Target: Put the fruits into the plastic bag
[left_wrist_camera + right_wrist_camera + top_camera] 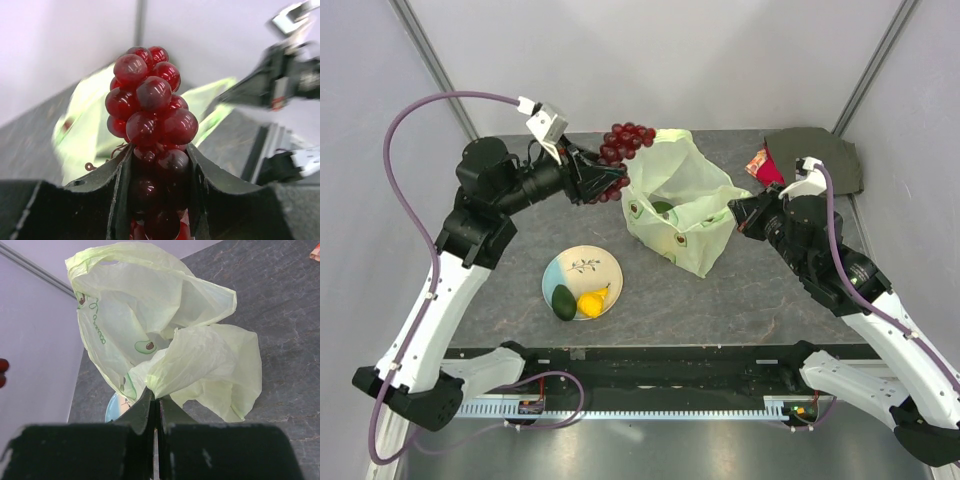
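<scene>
My left gripper point(610, 178) point(160, 150) is shut on the lower part of a dark red grape bunch point(628, 140) point(150, 110), held in the air just left of the plastic bag's mouth. The pale green plastic bag point(685, 200) point(150, 305) stands open at the table's middle back. Something green, maybe an avocado point(662, 208), shows inside it. My right gripper point(735, 212) point(159, 397) is shut on the bag's right edge. A green avocado point(564, 301) and a yellow pear point(592, 300) lie on the pale plate point(582, 262).
A dark green cloth point(820, 155) with a red piece point(767, 165) lies at the back right corner. The plate point(114, 407) peeks from behind the bag in the right wrist view. Grey walls close in the table at the back and sides.
</scene>
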Motion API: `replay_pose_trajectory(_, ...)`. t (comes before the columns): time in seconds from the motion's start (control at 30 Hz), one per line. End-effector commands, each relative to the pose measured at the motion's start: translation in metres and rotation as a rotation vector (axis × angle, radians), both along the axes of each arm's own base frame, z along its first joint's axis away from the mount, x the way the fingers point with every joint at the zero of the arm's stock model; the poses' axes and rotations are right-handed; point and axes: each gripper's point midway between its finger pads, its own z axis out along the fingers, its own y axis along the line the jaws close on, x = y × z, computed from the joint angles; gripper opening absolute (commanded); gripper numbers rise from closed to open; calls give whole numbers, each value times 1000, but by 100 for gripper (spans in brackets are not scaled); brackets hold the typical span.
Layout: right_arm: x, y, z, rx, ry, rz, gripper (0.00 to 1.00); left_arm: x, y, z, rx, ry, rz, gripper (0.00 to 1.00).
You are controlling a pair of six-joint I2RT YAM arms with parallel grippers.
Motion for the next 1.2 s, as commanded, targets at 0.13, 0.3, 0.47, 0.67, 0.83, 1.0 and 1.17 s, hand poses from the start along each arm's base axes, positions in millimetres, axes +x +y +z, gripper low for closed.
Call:
replay_pose_trajectory(0.13,-2,-2,14,30,-50,2,0,13,-84,15,-62,-13,-244,39)
replay_pose_trajectory(0.3,-5,-8,19,33,-60,-16,0,44,-103,8,-83,-45,-225,38)
replay_pose_trajectory(0.47,-4,-10,20,33,-63,-25,0,65,-120,-15,-64,-36,-243,37)
replay_pose_trajectory(0.67,-5,-15,23,30,-70,-43,0,71,-120,-74,60,8,-256,38)
replay_pose_trajectory(0.83,-5,-16,21,20,-68,-51,0,66,-113,-121,188,28,-276,38)
replay_pose_trajectory(1.0,-3,-15,22,14,-65,-51,0,73,-99,-164,321,39,-231,37)
replay_pose_trajectory(1.17,-2,-14,21,12,-60,-49,0,83,-91,-197,406,92,-189,37)
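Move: The left hand already holds the grapes high up. The middle of the plastic bag lies about 10 cm ahead of it, 12 cm to its right and 27 cm below. The plate is level with that hand, 11 cm to its left and 42 cm below, with the lemon 5 cm back and 9 cm left. From the right hand, which pinches the bag's rim, the bag's middle is some 10 cm ahead, 11 cm left and 18 cm below. The left hand carries the grapes right and forward, then down into the bag, about 19 cm lower overall. ##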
